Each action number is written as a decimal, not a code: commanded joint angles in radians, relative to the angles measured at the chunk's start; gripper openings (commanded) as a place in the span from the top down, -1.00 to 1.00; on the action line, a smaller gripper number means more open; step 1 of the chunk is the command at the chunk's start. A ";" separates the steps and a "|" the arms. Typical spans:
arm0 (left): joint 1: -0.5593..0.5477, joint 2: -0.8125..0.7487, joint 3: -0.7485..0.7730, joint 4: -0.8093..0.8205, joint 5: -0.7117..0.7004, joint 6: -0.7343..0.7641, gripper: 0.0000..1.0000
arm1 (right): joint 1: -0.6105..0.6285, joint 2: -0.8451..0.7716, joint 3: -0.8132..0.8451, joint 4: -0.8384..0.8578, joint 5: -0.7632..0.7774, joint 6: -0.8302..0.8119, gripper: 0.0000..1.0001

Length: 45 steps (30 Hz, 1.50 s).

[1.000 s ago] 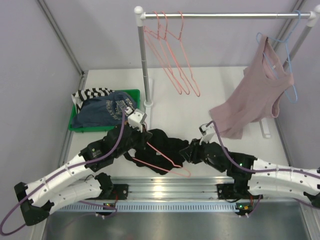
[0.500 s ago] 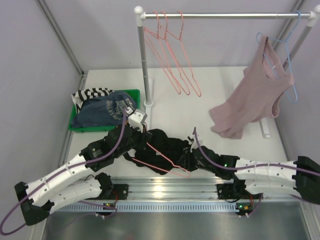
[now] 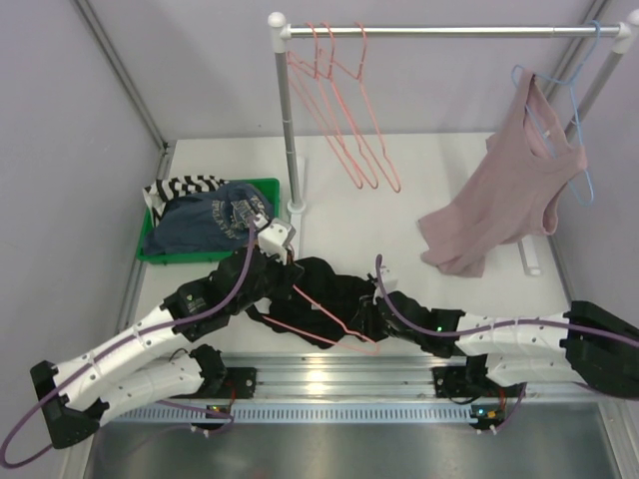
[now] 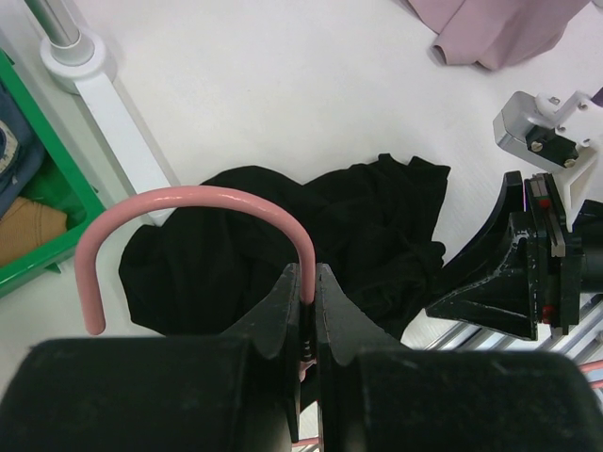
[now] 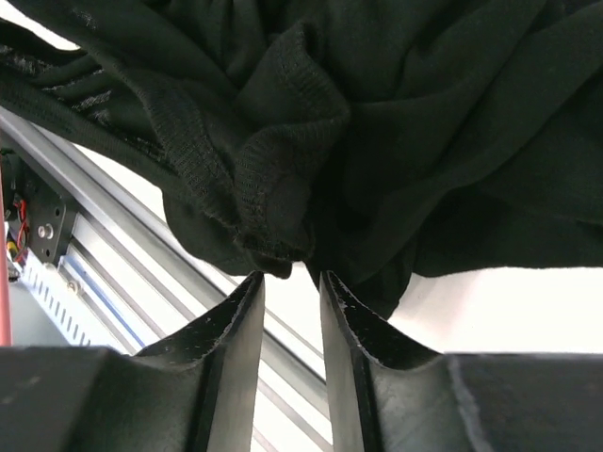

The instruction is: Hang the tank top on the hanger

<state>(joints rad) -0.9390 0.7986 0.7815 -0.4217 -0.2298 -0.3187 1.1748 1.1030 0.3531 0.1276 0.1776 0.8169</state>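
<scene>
The black tank top (image 3: 321,287) lies crumpled on the table between both arms. It also shows in the left wrist view (image 4: 367,212) and fills the right wrist view (image 5: 396,113). My left gripper (image 3: 283,267) is shut on the neck of the salmon-pink hanger (image 3: 329,317). The hanger's hook (image 4: 188,200) curves above the jaws (image 4: 308,278), and its triangle lies over the top. My right gripper (image 3: 371,317) is open by a narrow gap. Its tips (image 5: 290,280) are at a rolled hem at the top's near edge, with nothing between the jaws.
A rack (image 3: 285,120) holds several spare pink hangers (image 3: 349,130). A dusty-pink tank top (image 3: 509,190) hangs on a light blue hanger (image 3: 579,110) at the right. A green tray (image 3: 265,187) with shirts is at the left. A metal rail (image 3: 329,374) runs along the near edge.
My right arm has come down, lowering its gripper to the black top's near right edge. The left gripper and hanger have stayed put.
</scene>
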 commanded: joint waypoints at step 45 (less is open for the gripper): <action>-0.006 0.027 0.081 0.012 -0.394 -0.065 1.00 | -0.023 -0.609 0.035 -0.462 0.148 0.025 1.00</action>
<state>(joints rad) -0.9417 0.8234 0.8303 -0.4271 -0.5800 -0.3893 1.1618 0.4973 0.3199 -0.2970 0.2955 0.8425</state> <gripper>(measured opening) 0.078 0.006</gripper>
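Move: The right hand, partly open low over the cloth, has the tank top's raised near-edge fold just off its tips, about 1 cm ahead, 1 cm left and 1 cm down. The held hanger's free end is some 7 cm behind, 3 cm right of and 7 cm above this hand. From the left hand, which already grips the hanger by its hook, that fold is roughly 7 cm back, 18 cm right and 16 cm lower; the rack's foot is about 20 cm straight ahead and 18 cm below. The right fingers ease forward and shut on the tank top's fold, pinching it between the tips, then lift it about 6 cm and carry it some 6 cm to the right, away from the left hand. Meanwhile the left hand keeps its grip on the hanger, goes about 4 cm left and 4 cm forward with a slight rise, and turns some 20 degrees counter-clockwise. ##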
